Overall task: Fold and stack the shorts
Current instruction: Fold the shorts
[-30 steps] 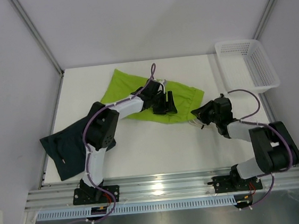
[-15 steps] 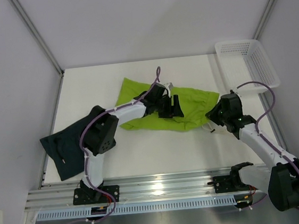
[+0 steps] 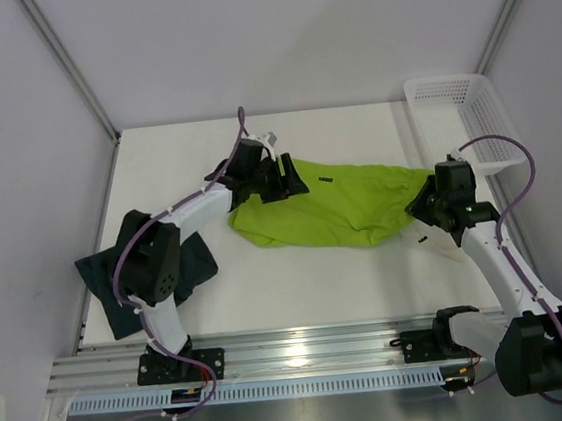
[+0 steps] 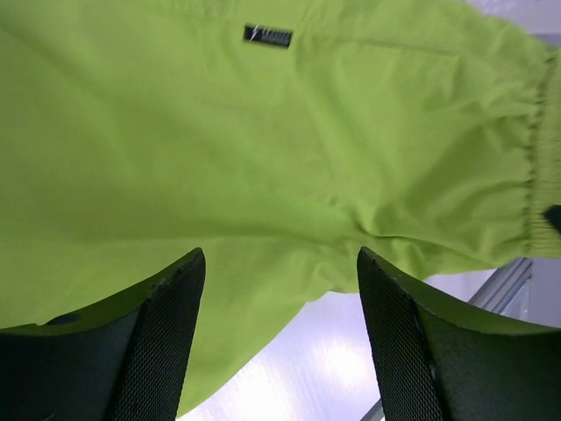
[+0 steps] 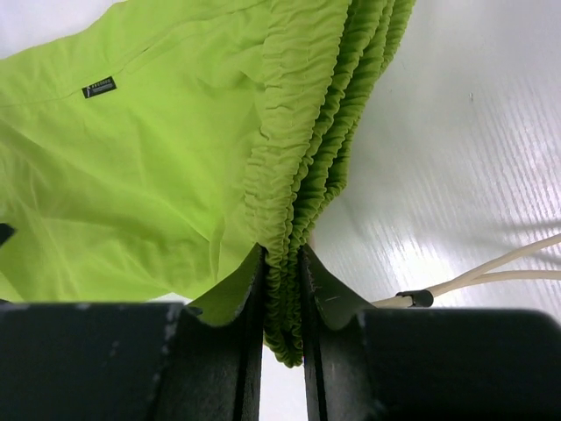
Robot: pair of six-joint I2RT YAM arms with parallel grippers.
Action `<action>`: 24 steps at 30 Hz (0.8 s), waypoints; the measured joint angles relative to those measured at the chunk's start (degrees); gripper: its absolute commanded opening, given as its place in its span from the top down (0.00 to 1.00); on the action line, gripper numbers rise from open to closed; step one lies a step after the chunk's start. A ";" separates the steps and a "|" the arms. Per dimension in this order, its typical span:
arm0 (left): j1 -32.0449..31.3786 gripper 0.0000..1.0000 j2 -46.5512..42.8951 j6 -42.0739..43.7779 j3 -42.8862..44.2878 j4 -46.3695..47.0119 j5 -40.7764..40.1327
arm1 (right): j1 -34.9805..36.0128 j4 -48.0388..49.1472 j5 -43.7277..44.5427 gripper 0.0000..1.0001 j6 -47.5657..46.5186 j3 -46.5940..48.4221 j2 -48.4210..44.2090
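The lime green shorts [image 3: 346,209] lie spread across the middle of the white table, with a small black label [image 4: 267,36] facing up. My right gripper [image 3: 427,205] is shut on their bunched elastic waistband [image 5: 302,114] at the right end, the fabric pinched between both fingers [image 5: 282,256]. Over the left end of the green shorts, my left gripper [image 3: 288,182] stands open, nothing between its fingers [image 4: 280,263]. The dark navy shorts [image 3: 107,279] lie folded flat at the table's left edge, partly hidden by the left arm.
A white mesh basket [image 3: 464,119] sits at the back right corner. A white drawstring cord [image 5: 491,267] trails on the table beside the right gripper. The table's front rail [image 3: 306,349] runs along the near edge.
The right gripper has drawn the waistband to the right, stretching the green shorts out. The left gripper has moved back and left, from the shorts' middle to their left end, staying open.
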 measured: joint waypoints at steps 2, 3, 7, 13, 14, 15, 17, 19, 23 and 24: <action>-0.70 0.28 1.99 0.09 0.04 -0.57 -0.44 | 0.00 -0.68 -0.55 1.00 -0.98 0.74 0.02; -1.05 0.28 2.97 0.13 0.09 -1.09 -0.94 | 0.00 -1.25 -0.76 1.00 -1.53 1.27 0.11; -2.40 0.28 6.34 0.74 1.09 -4.28 -3.98 | 0.66 -4.07 -1.18 1.00 -3.74 5.18 1.38; -4.15 0.28 10.88 1.07 3.50 -5.86 -6.10 | 8.00 -7.28 2.51 1.00 -6.95 14.84 4.61; -4.66 0.28 11.58 1.03 3.80 -5.84 -6.40 | 9.68 -7.87 3.02 1.00 -7.50 16.79 5.51; -5.11 0.28 11.78 1.05 4.42 -5.95 -6.60 | 11.47 -8.07 3.58 1.00 -7.98 18.69 6.62; -6.29 0.28 12.04 1.03 5.20 -5.92 -7.45 | 15.47 -8.59 4.94 1.00 -8.98 22.77 9.42; -7.48 0.28 12.57 1.03 5.44 -5.90 -7.85 | 20.09 -8.98 6.73 1.00 -9.99 26.69 12.81; -8.63 0.28 12.74 0.98 5.55 -5.62 -8.07 | 28.00 -8.41 8.28 1.00 -11.45 31.28 18.97; -8.81 0.28 12.74 0.94 5.55 -5.55 -8.07 | 29.57 -8.17 8.48 1.00 -11.61 31.74 20.33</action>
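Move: The middle of the green shorts lies about 7 cm right of the left gripper, some 3 cm back and 9 cm below. Their black label is also about 7 cm to its right, but 4 cm farther out. The right gripper already pinches their gathered edge. From it, the shorts' middle is about 20 cm left, 6 cm ahead and 10 cm down, and the white basket about 24 cm ahead and 17 cm right. Lower the open left gripper about 9 cm onto the middle of the green shorts, tipping its fingers steeper, then ease it right and slightly back along the cloth. Keep the right gripper shut on the gathered edge, lift it and swing it left, about 16 cm across and 9 cm up, towards the left gripper, turning some 30 degrees counter-clockwise. ##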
